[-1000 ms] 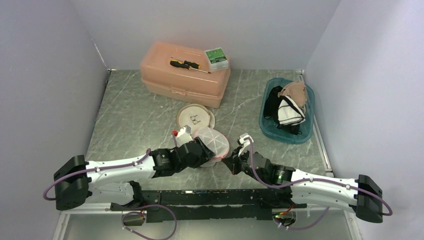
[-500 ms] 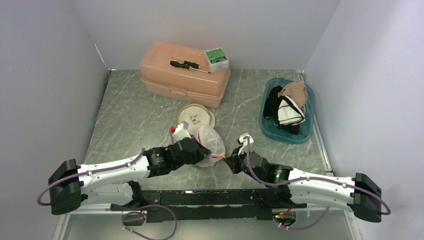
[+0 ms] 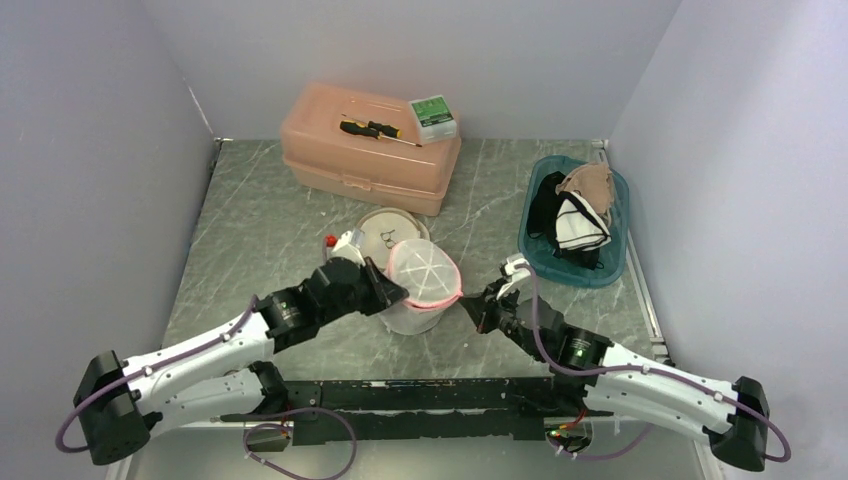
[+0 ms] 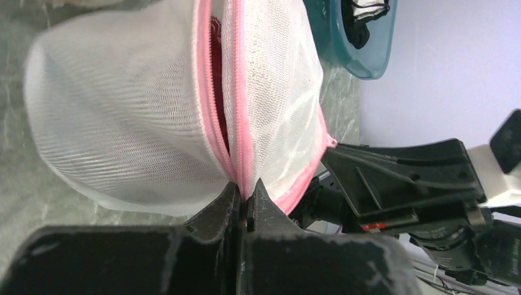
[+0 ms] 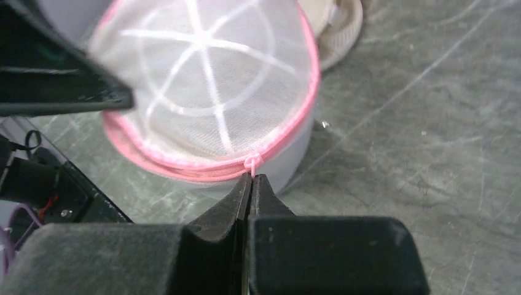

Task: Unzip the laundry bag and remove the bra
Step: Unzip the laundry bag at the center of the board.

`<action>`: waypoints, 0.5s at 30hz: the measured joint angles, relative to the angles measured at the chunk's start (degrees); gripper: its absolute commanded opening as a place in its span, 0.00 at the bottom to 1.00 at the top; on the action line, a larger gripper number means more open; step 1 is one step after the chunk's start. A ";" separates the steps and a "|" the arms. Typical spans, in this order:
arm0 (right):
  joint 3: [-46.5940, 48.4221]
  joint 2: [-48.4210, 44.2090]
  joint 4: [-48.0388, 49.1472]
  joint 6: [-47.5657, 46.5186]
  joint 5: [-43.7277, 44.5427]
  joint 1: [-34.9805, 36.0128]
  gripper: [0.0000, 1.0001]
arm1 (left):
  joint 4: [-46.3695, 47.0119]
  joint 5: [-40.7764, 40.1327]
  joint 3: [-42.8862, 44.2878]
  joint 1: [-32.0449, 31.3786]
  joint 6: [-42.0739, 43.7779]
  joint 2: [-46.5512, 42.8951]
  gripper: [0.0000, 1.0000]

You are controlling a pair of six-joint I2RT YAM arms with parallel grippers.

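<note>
The laundry bag is a white mesh dome with a pink zipper, standing mid-table between the two arms. My left gripper is shut on the bag's pink zipper seam at its near-left side. In the left wrist view the zipper gapes a little and red fabric shows inside, probably the bra. My right gripper is shut on the small pink zipper pull at the bag's right edge. In the right wrist view the bag's top fills the space above the fingertips.
A pink toolbox stands at the back with a screwdriver and a green box on it. A teal basin of clothes sits at the right. A round beige disc lies just behind the bag.
My left gripper closed on the bag's zipper seam. Both arms then reached farther from their bases, and the bag shifted back with them.
</note>
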 measured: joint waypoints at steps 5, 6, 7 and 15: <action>4.66 -3.54 -4.37 -4.52 3.28 4.04 0.00 | 1.90 14.36 5.05 9.22 9.16 4.22 0.03; 5.18 -3.89 -4.72 -5.05 3.76 4.76 0.00 | 2.29 16.81 6.32 10.45 10.71 5.44 0.03; 5.40 -4.20 -5.05 -5.35 4.33 5.42 0.00 | 2.86 19.58 7.80 11.85 12.63 6.99 0.04; 1.62 -2.93 -5.20 -3.32 4.79 8.39 0.00 | 12.66 26.95 2.73 17.18 14.82 12.31 0.54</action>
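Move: The laundry bag is already held by both hands. Its middle lies about 4 cm ahead, 3 cm right and 4 cm below the left hand, which pinches the pink zipped rim. From the right hand, which grips the zipper pull, that middle is some 4 cm ahead, 8 cm left and 3 cm below. The round beige bag lies flat roughly 22 cm ahead, 4 cm left and 12 cm below the left hand. Forward by about 5 cm along the pink rim goes the left hand, arching up some 4 cm and sinking back while it turns about 15 degrees clockwise; near the end its fingers part and let go of the rim. The right hand keeps its pinch on the zipper pull, likewise rising about 4 cm and coming down again, and eases back some 2.5 cm. ##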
